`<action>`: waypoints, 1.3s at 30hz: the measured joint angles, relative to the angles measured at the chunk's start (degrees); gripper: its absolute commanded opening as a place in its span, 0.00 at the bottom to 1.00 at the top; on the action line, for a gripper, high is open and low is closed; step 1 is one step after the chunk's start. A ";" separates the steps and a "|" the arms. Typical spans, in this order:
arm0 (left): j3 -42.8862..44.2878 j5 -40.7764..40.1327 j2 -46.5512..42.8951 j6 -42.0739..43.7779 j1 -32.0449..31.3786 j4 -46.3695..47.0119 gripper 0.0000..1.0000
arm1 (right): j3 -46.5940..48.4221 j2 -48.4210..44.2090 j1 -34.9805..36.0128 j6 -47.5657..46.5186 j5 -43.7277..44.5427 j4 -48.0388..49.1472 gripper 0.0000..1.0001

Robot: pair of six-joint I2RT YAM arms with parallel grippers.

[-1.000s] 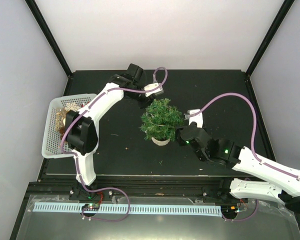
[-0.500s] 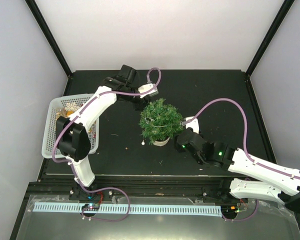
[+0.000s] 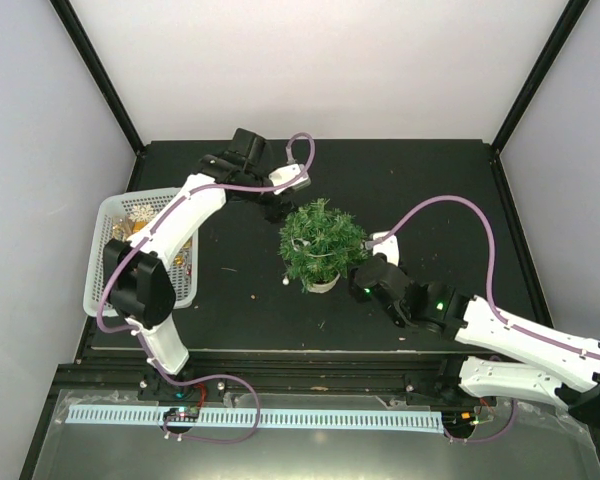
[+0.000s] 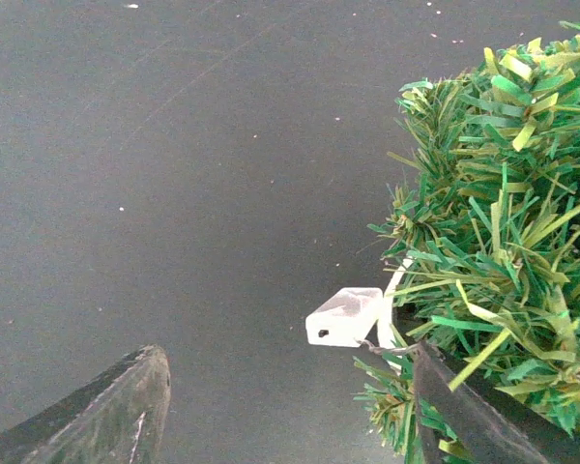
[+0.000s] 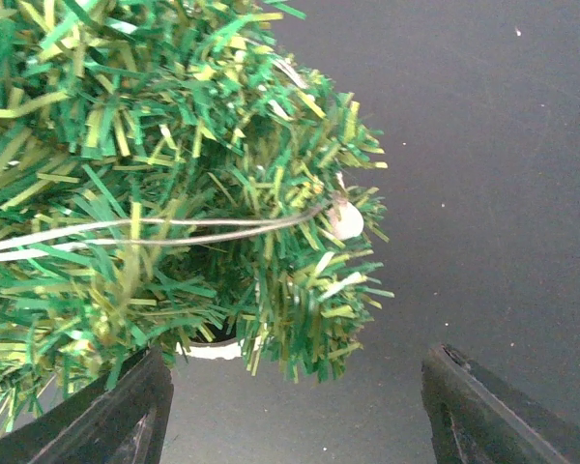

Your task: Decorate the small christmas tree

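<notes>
The small christmas tree (image 3: 323, 238) stands mid-table in its cream pot (image 3: 322, 284). A thin wire light string (image 5: 174, 227) with a small bulb (image 5: 346, 220) runs round its branches. The string's white box (image 4: 345, 316) dangles beside the tree (image 4: 493, 242), seen from above as a white speck (image 3: 283, 284). My left gripper (image 3: 276, 208) is at the tree's far left side, open (image 4: 290, 416), its right finger (image 4: 464, 411) in among the needles and the box hanging free ahead. My right gripper (image 3: 359, 273) is low at the tree's near right, open (image 5: 300, 411), with the lower branches (image 5: 309, 319) just ahead.
A white mesh basket (image 3: 105, 290) with gold ornaments (image 3: 130, 225) sits at the left edge of the black table. Black frame posts stand at the back corners. Purple cables loop over both arms.
My left gripper has opened and drawn back left from the tree top. The white box dropped and now hangs at the tree's near left. The right gripper slid slightly nearer, then stayed still.
</notes>
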 measured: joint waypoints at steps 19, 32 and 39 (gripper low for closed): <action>-4.96 -0.81 -5.40 -3.32 6.82 2.16 0.88 | -5.03 -1.70 -6.19 -0.26 -5.25 5.60 0.72; -17.42 0.72 -26.40 -6.01 10.67 2.93 0.91 | -5.75 2.56 -14.49 -2.84 -11.50 12.31 0.71; -27.74 4.28 -42.23 -6.49 10.67 3.45 0.95 | -3.74 7.82 -18.78 -5.05 -13.18 14.62 0.71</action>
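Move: The christmas tree stands about 8 cm right of the left gripper and 7 cm back, its middle some 5 cm lower. The light box sits by its far side, about 7 cm right of the left gripper, 1 cm ahead and 9 cm below; a loose bulb lies straight back about 8 cm and 15 cm down, and the ornament basket some 35 cm left, level with that gripper. From the right gripper the tree is about 9 cm ahead and 9 cm left. Swing the left gripper, already loosening, out from behind the tree: first left, then sharply back while lifting, ending about 10 cm left, 11 cm back and 8 cm up. Spread its fingers almost fully and tilt them some 20 degrees towards level. Meanwhile push the open right gripper forward about 7 cm and down 4 along the tree's right side, its left finger among the outer branches. ##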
